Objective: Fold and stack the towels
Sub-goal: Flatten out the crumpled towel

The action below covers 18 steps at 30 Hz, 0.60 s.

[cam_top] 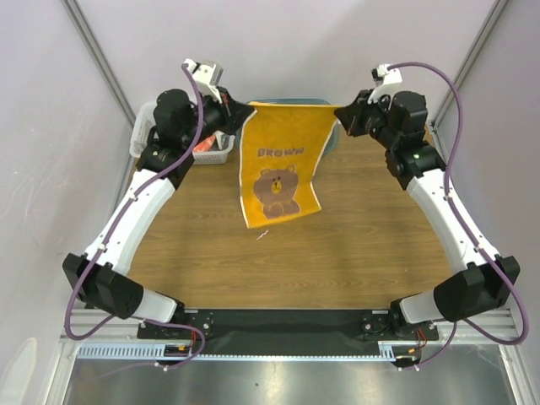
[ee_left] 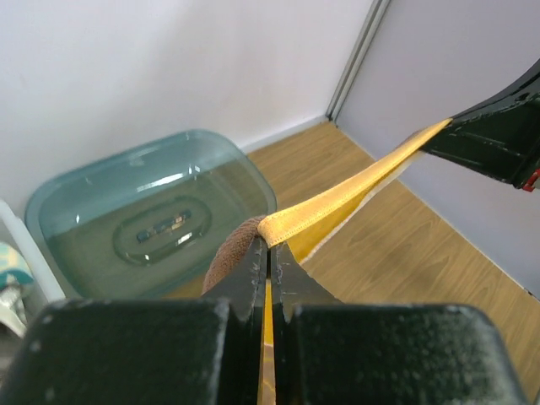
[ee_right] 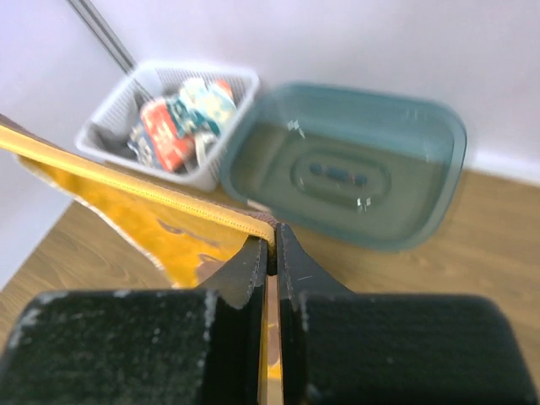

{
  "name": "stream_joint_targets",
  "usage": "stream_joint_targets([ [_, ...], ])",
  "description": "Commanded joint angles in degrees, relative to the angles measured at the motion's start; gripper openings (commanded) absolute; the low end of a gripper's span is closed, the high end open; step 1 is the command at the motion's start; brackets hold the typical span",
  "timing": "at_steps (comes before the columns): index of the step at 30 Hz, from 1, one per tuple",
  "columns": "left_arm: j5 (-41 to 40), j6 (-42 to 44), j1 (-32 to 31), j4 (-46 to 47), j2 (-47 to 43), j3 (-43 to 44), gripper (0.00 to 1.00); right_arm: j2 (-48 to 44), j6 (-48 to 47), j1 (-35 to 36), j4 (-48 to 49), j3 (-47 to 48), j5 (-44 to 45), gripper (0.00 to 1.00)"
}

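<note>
An orange towel [cam_top: 278,164] with a brown bear and the word BROWN hangs stretched between my two grippers above the far half of the table. My left gripper [cam_top: 239,116] is shut on its top left corner, and the left wrist view shows that gripper [ee_left: 272,245] pinching the orange hem [ee_left: 337,207]. My right gripper [cam_top: 342,114] is shut on the top right corner; in the right wrist view it [ee_right: 272,240] clamps the towel's edge [ee_right: 126,190]. The towel's lower end hangs clear of the wood. A white cloth with red and blue print [ee_right: 181,118] lies in the basket.
The white lattice basket [ee_right: 110,135] stands at the back left, partly behind my left arm [cam_top: 215,154]. Next to it, behind the hanging towel, sits a translucent teal tub [ee_right: 346,169]. A tiny white scrap [cam_top: 262,234] lies on the wooden table [cam_top: 371,253].
</note>
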Motion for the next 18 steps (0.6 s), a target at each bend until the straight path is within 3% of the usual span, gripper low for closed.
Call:
stream_joint_targets([
  [1,-0.4,3.1,2.3,3.4,-4.8,3.9,0.00,-3.6,-0.4,-1.9,3.0,3.8,2.3,0.00],
  [9,2.6,1.7,1.4,3.2,-18.4,-2.8,0.00,-15.4,-5.7,4.9,-1.4,1.3,7.3,0.00],
  [18,-3.4,4.0,-9.0,-4.7,-33.3,-6.6,0.00,-31.7,-7.2,15.8,-8.3,-3.5,13.2,0.00],
])
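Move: I hold the yellow towel by its top corners, a hand at each, over the far part of the table. Its pale mark on the bare wood, where I'm pulling back over, lies about 13 cm back from my left hand, 1 cm right and 41 cm below; from my right hand, some 15 cm back and 14 cm left. The green tray sits roughly 18 cm ahead of my left hand and 8 cm right, the white basket 18 cm ahead and 24 cm left, both far below. With both grips kept shut on the corners, I sweep the towel back towards myself and upward together, about 20 cm back and 12 cm up, starting gently and then fast, away from the tray and basket. Both hands tip their fingers up some 20 degrees and turn slightly inward, holding the top edge stretched between them. ##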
